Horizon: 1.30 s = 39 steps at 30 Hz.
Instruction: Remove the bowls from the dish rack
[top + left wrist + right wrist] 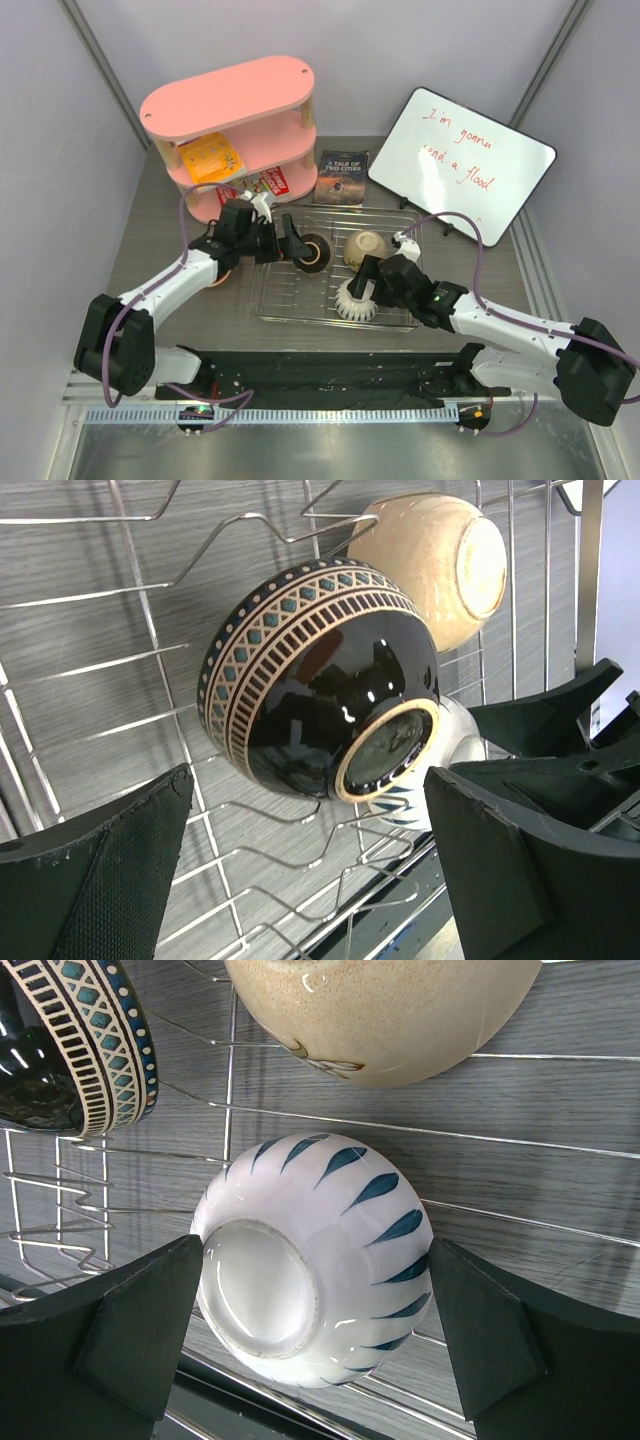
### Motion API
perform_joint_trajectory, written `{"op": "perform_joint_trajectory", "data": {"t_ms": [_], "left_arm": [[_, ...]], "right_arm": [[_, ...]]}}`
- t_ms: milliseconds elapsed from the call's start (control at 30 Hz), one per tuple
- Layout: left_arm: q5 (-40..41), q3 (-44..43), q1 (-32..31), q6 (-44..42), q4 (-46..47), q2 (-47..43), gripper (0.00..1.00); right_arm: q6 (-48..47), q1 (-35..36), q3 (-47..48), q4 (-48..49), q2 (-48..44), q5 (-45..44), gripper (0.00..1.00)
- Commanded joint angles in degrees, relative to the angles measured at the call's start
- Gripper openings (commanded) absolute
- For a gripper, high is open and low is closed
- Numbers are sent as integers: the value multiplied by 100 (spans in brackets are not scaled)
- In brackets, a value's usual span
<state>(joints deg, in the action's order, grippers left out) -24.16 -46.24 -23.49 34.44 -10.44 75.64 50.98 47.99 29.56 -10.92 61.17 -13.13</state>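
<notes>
The silver wire dish rack (300, 300) lies mid-table. In it a dark bowl (313, 253) with a patterned rim, a beige bowl (366, 246) and a white bowl (354, 300) lie on their sides. My left gripper (292, 246) is open just left of the dark bowl (320, 680), which sits beyond its fingertips (150, 830). My right gripper (364, 282) is open around the white bowl (315, 1260), which has blue teardrop marks. Its pads (170, 1300) are on both sides of the bowl, which still rests on the rack wires (300, 1120). An orange bowl (220, 276) shows partly under my left arm.
The pink oval shelf unit (235, 130) stands at the back left. A book (342, 178) and a whiteboard (460, 165) are behind the rack. A black strip (320, 375) runs along the near edge between the arm bases.
</notes>
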Motion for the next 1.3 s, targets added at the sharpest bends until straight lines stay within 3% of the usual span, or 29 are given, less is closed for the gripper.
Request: {"op": "perform_joint_trajectory", "data": {"t_ms": [0,267,833,1000,1267], "left_arm": [[-211,220,19,212,681,162,97],[-554,871,19,678,1956,443,96],[-809,1354,11,1241,3267,654,96],[-739,1389,19,1224,3189,452,75],[-677,1293,19,1030,2802,188,56]], "right_arm": [[8,-17,23,116,53,-23,100],[17,-17,-56,178,62,20,100],[52,-17,-108,310,106,117,100],[52,-17,-117,327,150,117,100],[70,-9,-108,362,203,143,100]]}}
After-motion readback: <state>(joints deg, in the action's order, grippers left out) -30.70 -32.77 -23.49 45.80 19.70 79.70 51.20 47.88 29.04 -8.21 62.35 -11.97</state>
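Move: The black bowl stands tilted in the rack just off the left hand's fingertips, about 5 cm to its right, level with it fore and aft and some 3 cm lower. The cream bowl is roughly 17 cm right of that hand, and the white bowl some 15 cm right and 11 cm back. From the idle right hand, the black bowl lies about 9 cm ahead and 12 cm left. Rightward and down, about 3 cm and 2 cm, the left hand slides its wide-open fingers around the black bowl while the wrist rolls some 15 degrees, bringing the fingers flatter. Then they close about a quarter and pinch the bowl between its patterned rim band and its foot, with the hand easing slightly back left. ##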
